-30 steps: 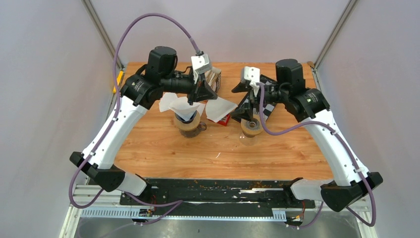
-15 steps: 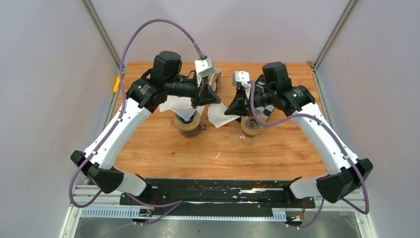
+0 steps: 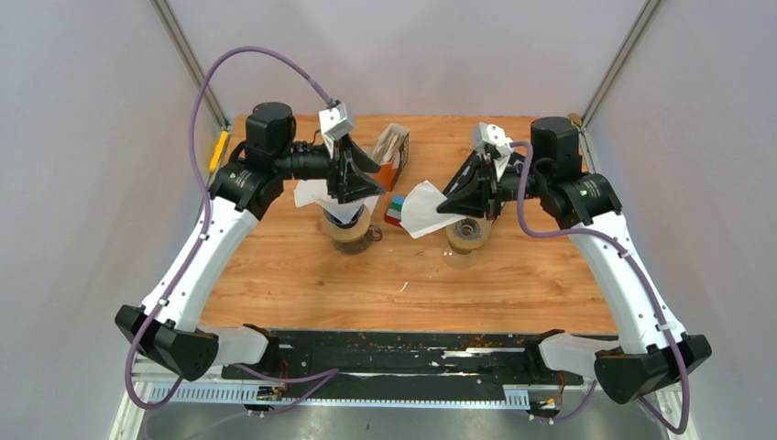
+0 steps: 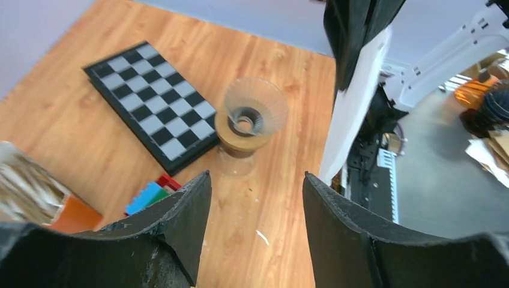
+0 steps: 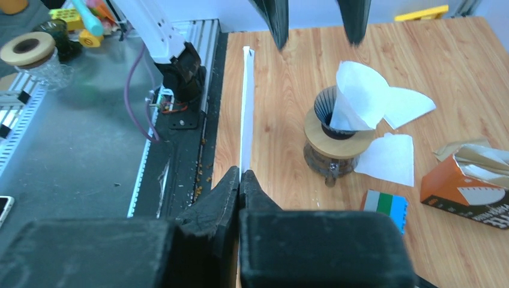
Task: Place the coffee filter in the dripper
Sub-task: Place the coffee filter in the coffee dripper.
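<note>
My right gripper (image 5: pixel 240 174) is shut on a white coffee filter (image 5: pixel 245 108), seen edge-on and held upright in the air. From above, that filter (image 3: pixel 421 207) hangs from the right gripper (image 3: pixel 444 205), just left of the empty glass dripper (image 3: pixel 467 234) with a wooden collar. My left gripper (image 3: pixel 366 183) is open and empty above a second dripper (image 3: pixel 348 225), which has a filter (image 3: pixel 341 203) sitting in it. The left wrist view shows the empty dripper (image 4: pixel 251 117) ahead of the open left gripper (image 4: pixel 257 177), and the held filter (image 4: pixel 354 102) to its right.
A checkerboard (image 4: pixel 153 102) lies behind the empty dripper. Coloured blocks (image 3: pixel 395 209) and an open orange box (image 3: pixel 392 154) sit between the arms. Loose filters (image 5: pixel 393 159) lie beside the filled dripper (image 5: pixel 336 135). A black rail (image 3: pixel 403 353) runs along the near edge.
The left gripper let go of the filter, opened and drew back left. The right gripper shut on that filter and pulled it right, toward the empty dripper.
</note>
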`<state>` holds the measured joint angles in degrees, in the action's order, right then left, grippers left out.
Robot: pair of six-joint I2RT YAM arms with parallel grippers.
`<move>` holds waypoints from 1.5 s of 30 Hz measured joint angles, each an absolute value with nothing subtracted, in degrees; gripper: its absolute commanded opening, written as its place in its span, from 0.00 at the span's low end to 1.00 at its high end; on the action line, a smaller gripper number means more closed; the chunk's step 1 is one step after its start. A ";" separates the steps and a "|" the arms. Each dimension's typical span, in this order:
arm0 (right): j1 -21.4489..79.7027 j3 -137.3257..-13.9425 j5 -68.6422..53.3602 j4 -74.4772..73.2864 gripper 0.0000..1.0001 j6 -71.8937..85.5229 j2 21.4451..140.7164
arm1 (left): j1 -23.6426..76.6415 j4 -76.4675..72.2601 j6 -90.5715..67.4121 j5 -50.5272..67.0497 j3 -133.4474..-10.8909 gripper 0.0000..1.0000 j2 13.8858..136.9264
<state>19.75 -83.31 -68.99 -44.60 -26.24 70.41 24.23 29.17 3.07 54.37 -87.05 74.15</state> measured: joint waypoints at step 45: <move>18.17 -81.36 -68.36 -34.83 0.00 -13.58 69.71 | 32.64 31.81 9.58 54.33 -81.08 0.62 75.79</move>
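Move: The coffee filter, pinched in the right hand, lies about 8 cm right of the left hand, 5 cm back and 4 cm lower. From the left hand the other dripper, already lined, stands 6 cm left, 2 cm back and some 27 cm below; the toy bricks are 6 cm right, 5 cm ahead, 37 cm below. The empty dripper is roughly 7 cm right of the right hand, 1 cm ahead and 24 cm below; the filter's middle is 3 cm left of that hand, straight across and 1 cm lower. Down about 5.5 cm, with some 3.5 cm each back and to the right, the left hand brings its open fingers to the filter's free edge, turning slightly clockwise; most of this comes quickly, then it nearly holds. The right hand keeps its pinch, rises about 2 cm while easing back, then drifts forward and sinks a little. Whether a left finger touches the paper can't be seen. ##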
